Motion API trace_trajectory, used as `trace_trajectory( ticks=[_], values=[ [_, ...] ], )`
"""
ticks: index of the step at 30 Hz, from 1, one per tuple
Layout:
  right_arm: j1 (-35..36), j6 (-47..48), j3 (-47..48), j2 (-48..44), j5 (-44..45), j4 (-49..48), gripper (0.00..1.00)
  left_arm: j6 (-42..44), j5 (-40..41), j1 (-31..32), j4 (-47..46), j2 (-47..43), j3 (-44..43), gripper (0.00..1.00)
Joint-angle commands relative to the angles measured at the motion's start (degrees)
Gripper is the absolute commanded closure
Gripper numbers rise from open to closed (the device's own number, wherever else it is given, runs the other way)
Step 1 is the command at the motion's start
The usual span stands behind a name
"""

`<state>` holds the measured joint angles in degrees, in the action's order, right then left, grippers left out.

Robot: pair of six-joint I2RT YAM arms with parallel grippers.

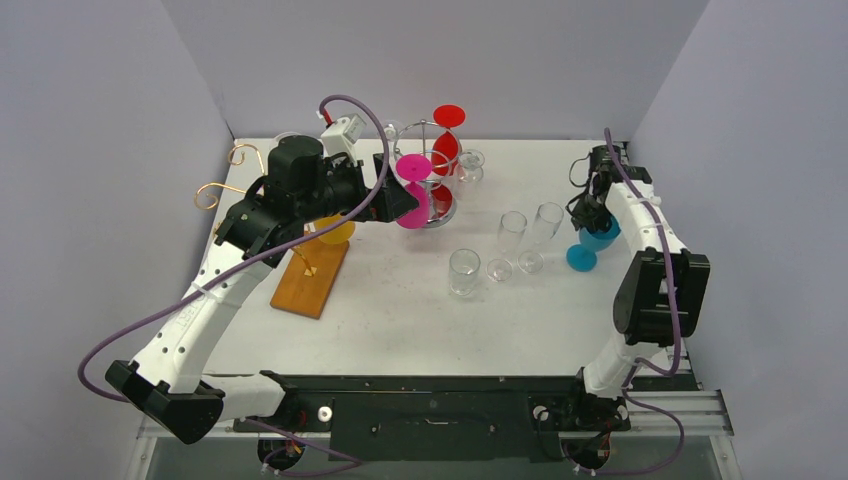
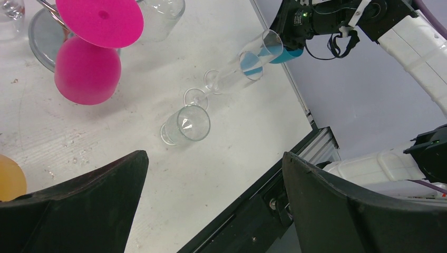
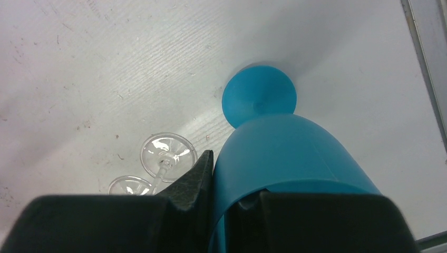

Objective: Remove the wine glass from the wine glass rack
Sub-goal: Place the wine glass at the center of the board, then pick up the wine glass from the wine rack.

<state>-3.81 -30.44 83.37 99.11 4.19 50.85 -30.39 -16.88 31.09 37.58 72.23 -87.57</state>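
The wire wine glass rack stands at the table's back middle. A pink wine glass hangs upside down on it, also in the left wrist view, and a red glass hangs behind. My left gripper is open and empty, right beside the pink glass. My right gripper is shut on the rim of a blue wine glass, one finger inside the bowl. The glass is at the right edge with its foot down at the table; I cannot tell if it touches.
Two clear flutes and a clear tumbler stand mid-table, between the arms. A wooden board with a yellow glass lies under the left arm. A copper wire stand is at the far left. Another clear glass stands by the rack.
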Motion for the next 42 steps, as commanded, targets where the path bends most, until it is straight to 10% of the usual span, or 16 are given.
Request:
trace_trajectory(
  ticks=[1, 25, 42],
  values=[
    [-0.16, 0.62, 1.97, 0.6, -0.59, -0.93, 0.92, 0.47, 0.45, 0.29, -0.82, 0.15, -0.61, 0.04],
    [-0.18, 0.49, 12.8, -11.01, 6.03, 8.95, 0.59, -1.07, 3.39, 0.22, -0.05, -1.06, -1.82, 0.04],
    [0.81, -0.88, 16.73, -23.27, -6.55, 4.0, 0.37, -2.21, 29.87, -2.58, 13.19, -3.99, -13.77, 0.01]
  ],
)
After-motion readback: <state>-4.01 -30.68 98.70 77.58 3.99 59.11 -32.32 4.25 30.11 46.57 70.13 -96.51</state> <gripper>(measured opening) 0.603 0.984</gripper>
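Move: The right gripper still pinches the left wall of the upright blue wine glass near its rim; the glass's middle lies about 3 cm to its right, 1 cm back and 7 cm below. The nearest clear glass stands some 9 cm left and 2 cm back, a second about 16 cm left and 4 cm back, and the tumbler roughly 24 cm left and 7 cm back. From the left gripper the blue glass is about 41 cm right, 10 cm ahead and 31 cm below. Let go of the blue glass with the right gripper: spread the fingers to a bit over half open, hardly shifting at first, then lift clear, up about 21 cm and a little back, swinging the fingertips some 30 degrees forward and up. Late on, bring the open, empty left gripper left and up by about 8 cm towards the yellow glass, turning it counter-clockwise. ##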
